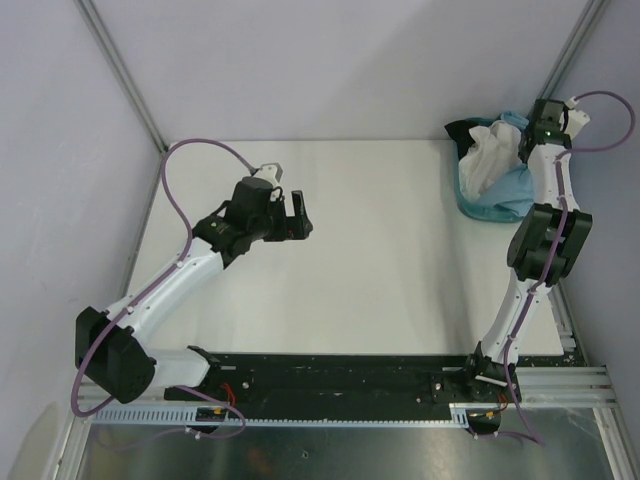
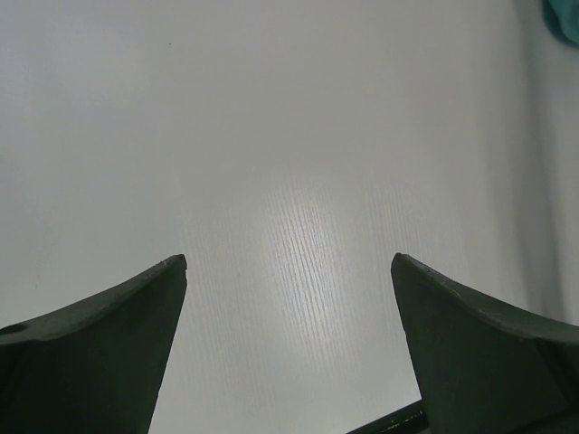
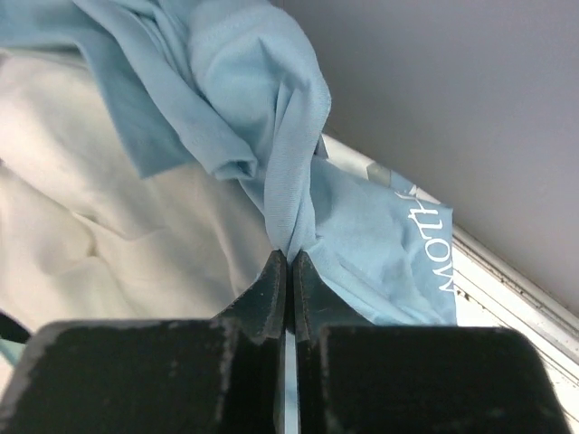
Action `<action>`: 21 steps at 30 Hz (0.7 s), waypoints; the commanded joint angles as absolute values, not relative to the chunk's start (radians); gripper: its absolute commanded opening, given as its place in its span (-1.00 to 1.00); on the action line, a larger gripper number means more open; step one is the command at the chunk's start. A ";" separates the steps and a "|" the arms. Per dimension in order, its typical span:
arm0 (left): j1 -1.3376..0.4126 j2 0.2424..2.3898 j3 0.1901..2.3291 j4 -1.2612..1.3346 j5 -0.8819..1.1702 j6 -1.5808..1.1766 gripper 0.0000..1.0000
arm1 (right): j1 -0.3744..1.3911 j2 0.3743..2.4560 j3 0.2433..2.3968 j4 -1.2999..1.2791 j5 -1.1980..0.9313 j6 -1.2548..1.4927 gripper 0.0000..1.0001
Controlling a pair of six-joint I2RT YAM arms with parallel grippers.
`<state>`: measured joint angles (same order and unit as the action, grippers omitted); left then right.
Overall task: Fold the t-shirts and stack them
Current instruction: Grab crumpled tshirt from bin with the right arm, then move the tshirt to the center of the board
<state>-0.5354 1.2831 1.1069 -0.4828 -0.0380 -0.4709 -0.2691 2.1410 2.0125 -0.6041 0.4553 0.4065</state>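
The t-shirts lie bunched together at the table's far right corner. The light blue t-shirt (image 3: pixel 253 81) with white lettering (image 3: pixel 432 242) lies over a plain white t-shirt (image 3: pixel 99 199). My right gripper (image 3: pixel 289 255) is shut on a gathered fold of the light blue t-shirt, its fingertips pressed together on the cloth. From above, the white t-shirt (image 1: pixel 492 158) and the light blue t-shirt (image 1: pixel 515 188) sit just left of the right wrist (image 1: pixel 546 122). My left gripper (image 1: pixel 300 215) hovers over bare table left of centre, open, with nothing between its fingers (image 2: pixel 136 307).
A teal basket (image 1: pixel 468 203) holds the heap of shirts against the back wall, and its corner shows in the left wrist view (image 2: pixel 565 16). The white table (image 1: pixel 380 260) ends at the walls on three sides. The black base rail (image 1: pixel 340 378) runs along the near edge.
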 commanded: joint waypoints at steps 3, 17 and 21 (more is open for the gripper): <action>-0.525 1.278 1.103 -0.470 -0.018 -0.475 0.99 | -0.239 2.061 2.222 -0.677 0.514 0.394 -1.00; -0.523 1.289 1.104 -0.471 -0.015 -0.480 0.99 | -0.164 1.937 2.391 -0.585 0.546 0.331 -1.00; -0.523 1.294 1.106 -0.471 -0.012 -0.482 0.99 | -0.122 1.884 2.402 -0.498 0.558 0.284 -1.00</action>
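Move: The blue t-shirt is already pinched in the shut right fingers, with its middle about 3 cm ahead of them and 6 cm below. The bin's middle is level ahead and back, some 6 cm left and 10 cm down. The white cloth lies about 2 cm ahead and 9 cm left, the black cloth roughly 11 cm ahead and 17 cm left. For the left hand, the t-shirt is about 24 cm ahead and 64 cm right. The blue t-shirt is hauled up by the right hand, whose fingers stay shut on the bunched fold. The hand rises steeply some 20 cm, away from the bin and the white cloth, drifting left in the later half, while the wrist tips the fingers up towards level by about 20 degrees. ##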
